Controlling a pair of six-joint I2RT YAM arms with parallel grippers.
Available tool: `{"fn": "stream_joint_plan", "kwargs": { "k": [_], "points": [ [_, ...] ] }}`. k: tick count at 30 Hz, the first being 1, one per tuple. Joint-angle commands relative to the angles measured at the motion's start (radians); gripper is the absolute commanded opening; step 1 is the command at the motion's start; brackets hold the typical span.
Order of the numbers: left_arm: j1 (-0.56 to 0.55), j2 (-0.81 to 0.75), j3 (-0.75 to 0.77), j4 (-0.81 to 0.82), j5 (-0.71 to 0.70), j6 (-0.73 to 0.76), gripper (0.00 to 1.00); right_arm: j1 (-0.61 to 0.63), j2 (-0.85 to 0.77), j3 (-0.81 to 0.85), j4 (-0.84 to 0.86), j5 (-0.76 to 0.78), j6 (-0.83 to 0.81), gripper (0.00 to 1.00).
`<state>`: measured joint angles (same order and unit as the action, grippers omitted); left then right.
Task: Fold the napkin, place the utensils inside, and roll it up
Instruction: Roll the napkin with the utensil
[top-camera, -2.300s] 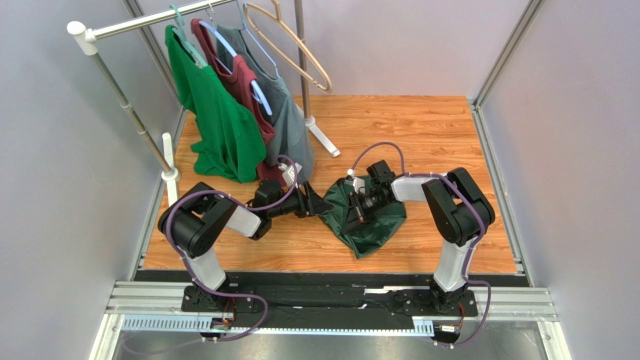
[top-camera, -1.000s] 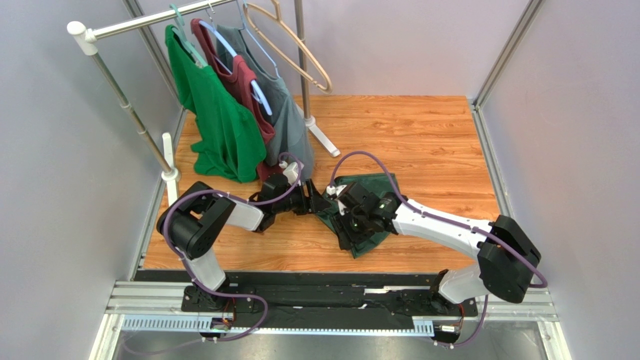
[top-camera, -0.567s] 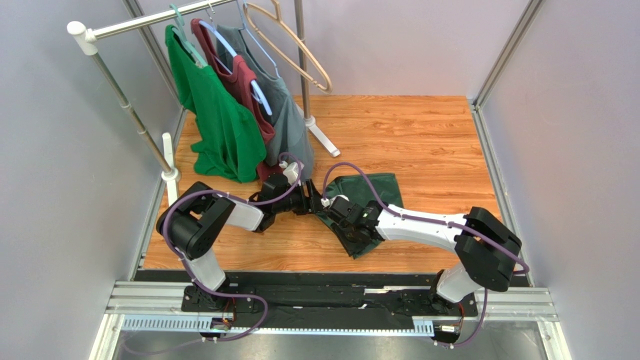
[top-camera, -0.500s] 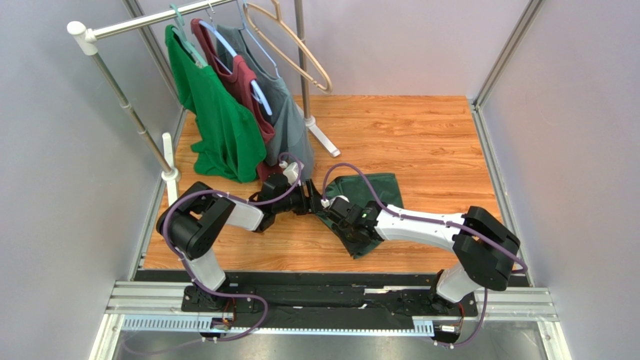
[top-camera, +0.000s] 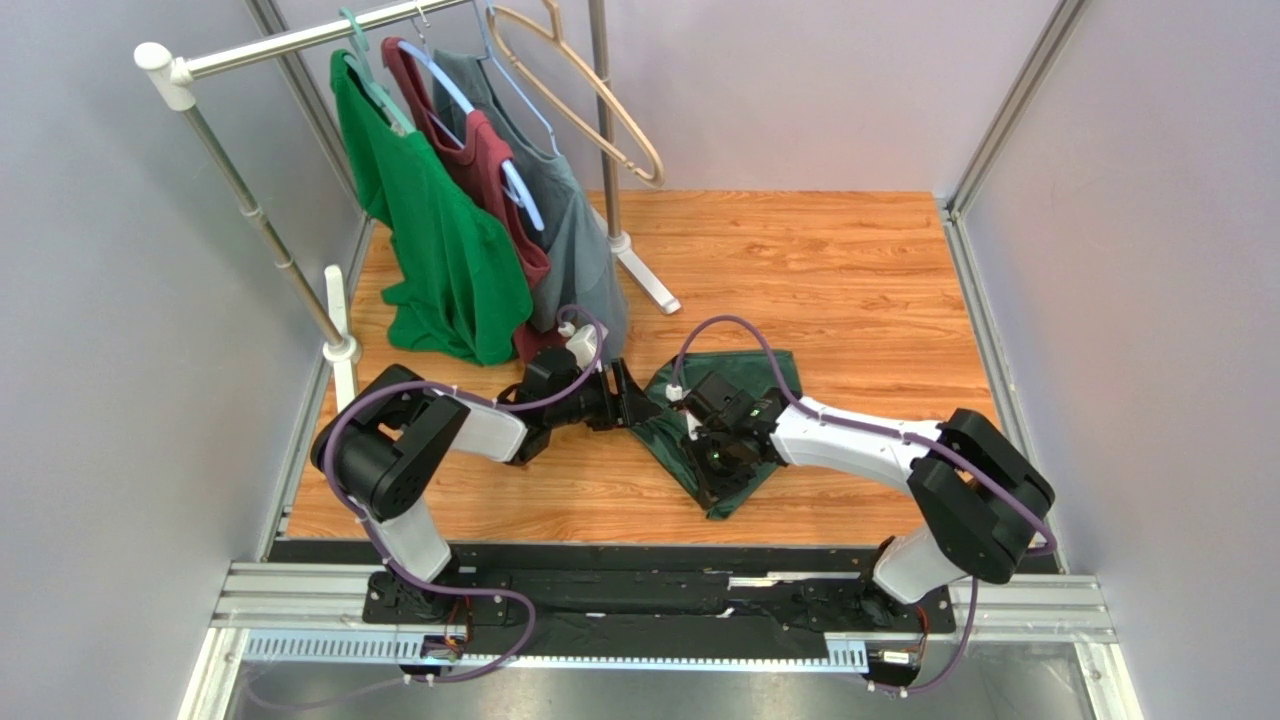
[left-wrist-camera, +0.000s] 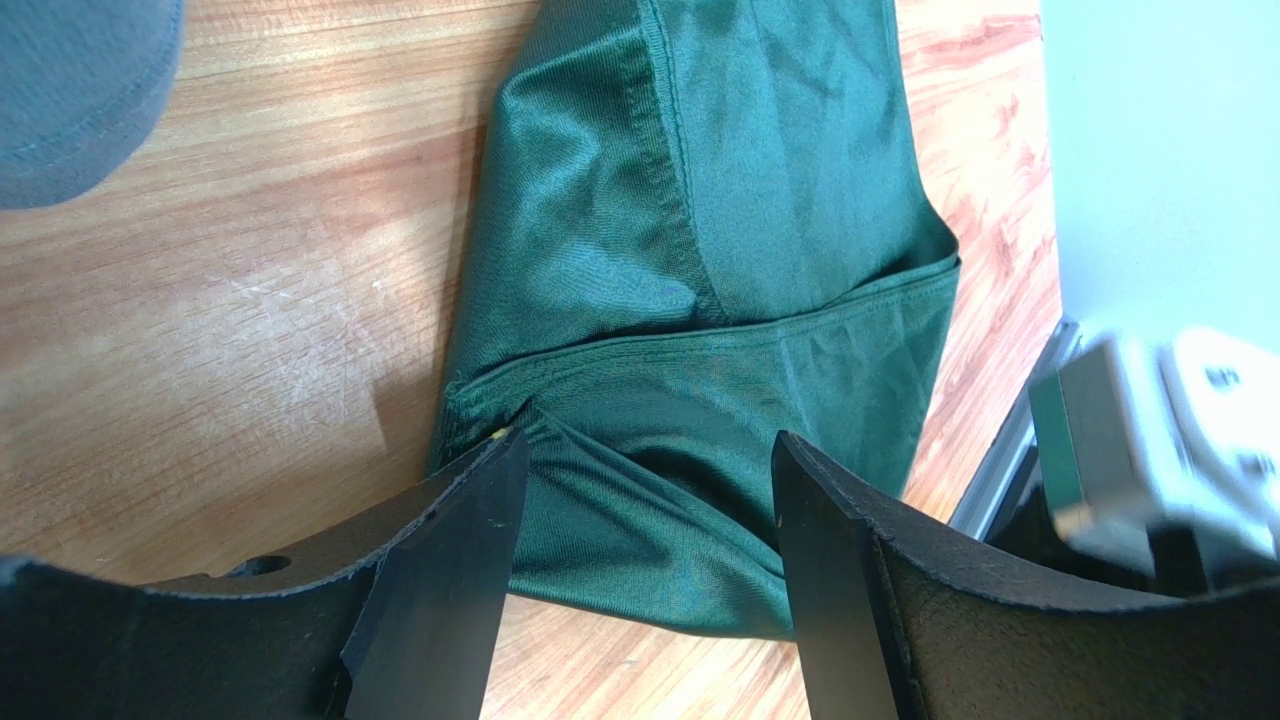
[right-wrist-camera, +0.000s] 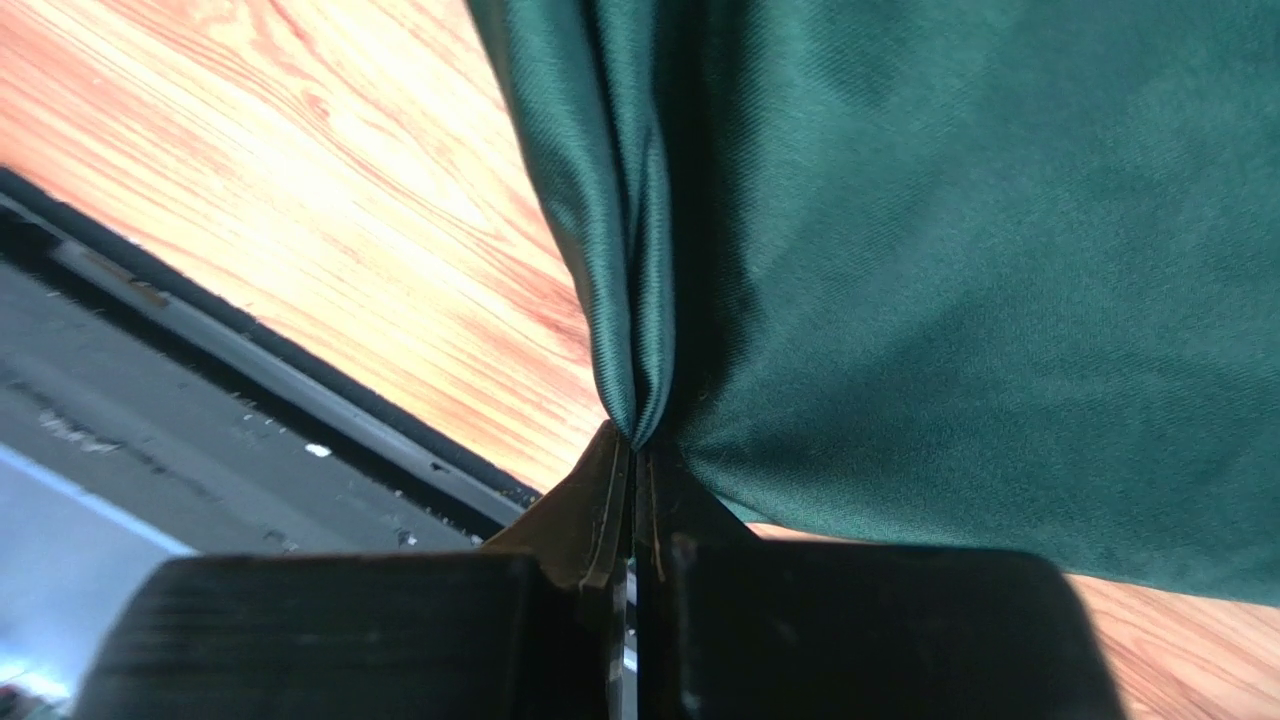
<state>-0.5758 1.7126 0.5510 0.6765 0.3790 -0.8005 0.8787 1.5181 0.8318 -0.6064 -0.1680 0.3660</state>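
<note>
The napkin (top-camera: 718, 492), a dark green cloth, lies bunched on the wooden table (top-camera: 842, 270) between the two arms. My right gripper (top-camera: 718, 447) is at its near corner. In the right wrist view the right gripper (right-wrist-camera: 636, 450) is shut on a pinched fold of the napkin (right-wrist-camera: 932, 225), and the cloth is drawn into a ridge at the tips. My left gripper (top-camera: 631, 405) sits at the napkin's left corner. In the left wrist view the left gripper (left-wrist-camera: 649, 450) stands open, with the napkin (left-wrist-camera: 721, 225) lying between and beyond the fingertips. The utensils are out of view.
A clothes rack at the back left holds a bright green shirt (top-camera: 436, 255), a maroon shirt (top-camera: 489, 165), a grey-green shirt (top-camera: 579, 255) and an empty hanger (top-camera: 586, 90). Its foot (top-camera: 646, 278) rests on the wood. The black metal rail (right-wrist-camera: 226, 390) runs along the near edge.
The right gripper has shut on a fold of the napkin and drawn back slightly to the right. The left arm has stayed put, still open.
</note>
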Motion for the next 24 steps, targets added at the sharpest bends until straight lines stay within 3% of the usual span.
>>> {"fn": "stream_joint_plan", "kwargs": {
  "k": [1,7,14,19,24],
  "points": [
    [0.001,-0.002,0.006,-0.086,-0.055,0.046,0.71,-0.053,-0.033,-0.031,-0.001,-0.137,-0.021,0.02],
    [0.001,0.01,0.01,-0.095,-0.055,0.052,0.71,-0.124,-0.032,-0.063,0.004,-0.18,-0.001,0.11],
    [0.001,0.021,0.015,-0.097,-0.051,0.05,0.71,-0.15,-0.139,-0.03,-0.073,-0.134,-0.012,0.41],
    [0.001,0.018,0.023,-0.104,-0.046,0.057,0.71,-0.115,-0.239,0.026,-0.11,-0.062,-0.01,0.46],
    [0.001,0.016,0.023,-0.106,-0.045,0.055,0.71,0.025,-0.233,0.064,-0.142,0.123,0.039,0.47]
  ]
}}
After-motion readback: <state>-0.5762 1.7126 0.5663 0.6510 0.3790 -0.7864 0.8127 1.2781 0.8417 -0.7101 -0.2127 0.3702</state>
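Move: Between the right hand's shut fingertips is the napkin's near corner, pinched in a fold, its middle about 1 cm below the hand point. The napkin's left corner lies some 12 cm ahead and 9 cm to the left, and its far edge about 23 cm ahead and 3 cm to the right, both roughly 2 cm lower. From the left hand, the near corner is about 15 cm back, 7 cm to the right and 4 cm down. Letting go of the napkin's folded near corner, the right fingers spread to about half open while the hand slides some 2 cm to the right, low over the table. It then lifts straight off the cloth by about 6 cm, easing back a centimetre to the left, fingers still pointing down. ##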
